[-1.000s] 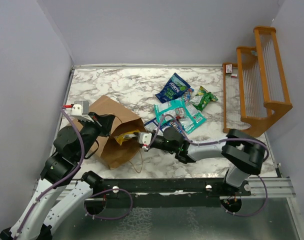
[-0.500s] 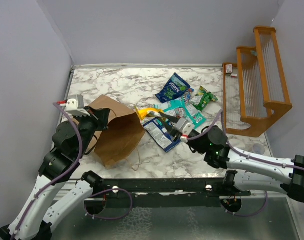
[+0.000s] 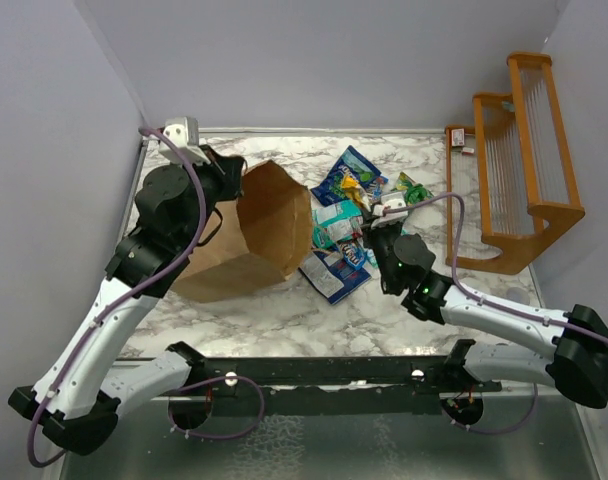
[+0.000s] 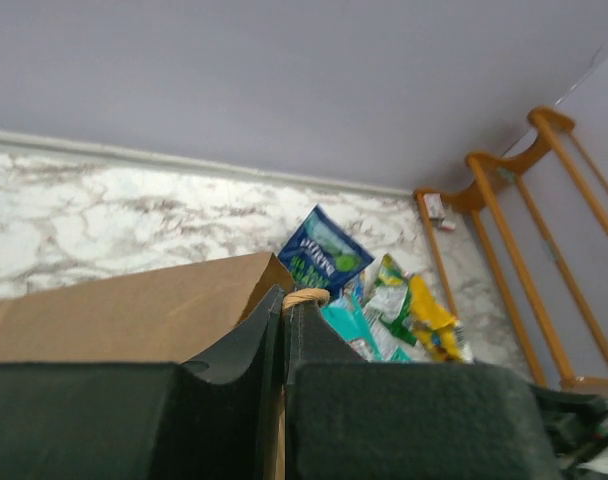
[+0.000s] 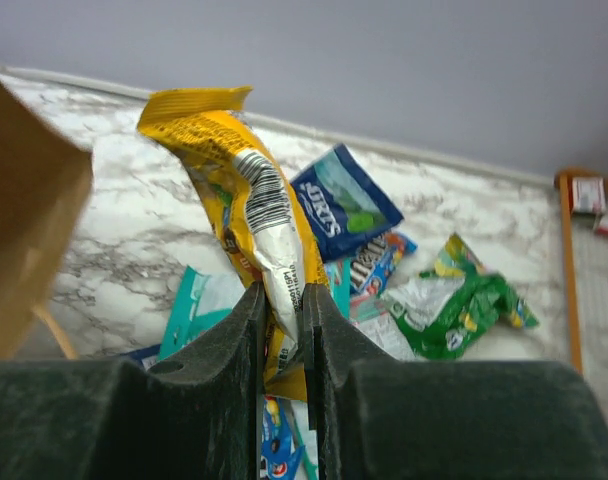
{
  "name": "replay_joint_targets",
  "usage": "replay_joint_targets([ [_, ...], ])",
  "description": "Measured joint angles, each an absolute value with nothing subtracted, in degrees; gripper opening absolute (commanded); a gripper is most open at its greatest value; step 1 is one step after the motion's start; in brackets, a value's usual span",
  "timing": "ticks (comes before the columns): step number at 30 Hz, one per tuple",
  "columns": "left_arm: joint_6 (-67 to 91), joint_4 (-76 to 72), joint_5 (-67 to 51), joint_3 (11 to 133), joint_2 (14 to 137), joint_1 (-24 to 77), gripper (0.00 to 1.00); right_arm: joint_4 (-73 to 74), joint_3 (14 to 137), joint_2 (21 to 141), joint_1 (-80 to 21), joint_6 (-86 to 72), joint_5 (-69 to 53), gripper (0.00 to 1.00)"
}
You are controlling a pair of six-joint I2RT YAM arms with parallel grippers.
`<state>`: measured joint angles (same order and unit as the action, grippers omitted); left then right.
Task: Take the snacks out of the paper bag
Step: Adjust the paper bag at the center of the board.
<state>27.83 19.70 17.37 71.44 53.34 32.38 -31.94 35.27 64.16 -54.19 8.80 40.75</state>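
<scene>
The brown paper bag (image 3: 256, 232) hangs lifted and tilted at the left, its open mouth turned toward the right. My left gripper (image 3: 227, 182) is shut on the bag's twisted handle (image 4: 305, 297). My right gripper (image 5: 284, 300) is shut on a yellow snack packet (image 5: 246, 185), held above the snacks lying on the marble: a dark blue packet (image 3: 346, 177), a teal one (image 3: 336, 220), a green one (image 3: 412, 192) and a blue one (image 3: 334, 272). In the top view the right gripper (image 3: 372, 212) sits over that pile. The bag's inside is hidden.
An orange wooden rack (image 3: 514, 165) stands at the right edge. Grey walls close off the back and both sides. The marble tabletop (image 3: 244, 320) ends at a black rail in front of the arm bases.
The right gripper drew the yellow packet out of the bag and carried it right, over the pile. The left arm lifted the bag up and toward the back. A blue packet now lies outside.
</scene>
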Motion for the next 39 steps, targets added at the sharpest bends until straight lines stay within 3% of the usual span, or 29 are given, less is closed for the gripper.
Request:
replay_joint_targets([
  [5,26.6,15.0,17.0,79.9,58.8,32.4,0.0,-26.2,33.6,64.8,-47.7,-2.6,38.7,0.03],
  [11,24.1,11.5,17.1,82.8,61.3,32.3,0.0,-23.2,33.6,65.5,-46.7,-7.7,36.8,0.03],
  [22,23.8,13.9,23.1,59.8,49.0,31.1,0.0,-23.0,33.6,65.5,-45.3,-9.4,35.4,0.03],
  [39,22.1,21.0,32.2,57.3,36.0,30.9,0.0,-20.9,33.6,67.5,-45.0,-13.2,31.2,0.03],
])
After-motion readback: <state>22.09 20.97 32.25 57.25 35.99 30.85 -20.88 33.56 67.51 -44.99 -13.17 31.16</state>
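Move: The left fingers hold the paper bag's cord handle. The bag's middle is about 22 cm below them and 2 cm left; the bare board to stand it on is roughly 40 cm below and 2 cm ahead, with the flat blue pouch 5 cm ahead and 18 cm right. The right hand grips the yellow packet. From it the teal packets lie some 19 cm ahead, 6 cm left, 24 cm down, and the green packet 27 cm ahead, 11 cm right. Keep the left fingers shut on the handle and hoist the paper bag about 8 cm with a slight reach forward, then drop it quickly some 13 cm and draw it left and back, away from the snacks, turning the wrist counter-clockwise. Meanwhile sink the right gripper about 7 cm towards the pile, tipping it down, still holding the yellow packet. ##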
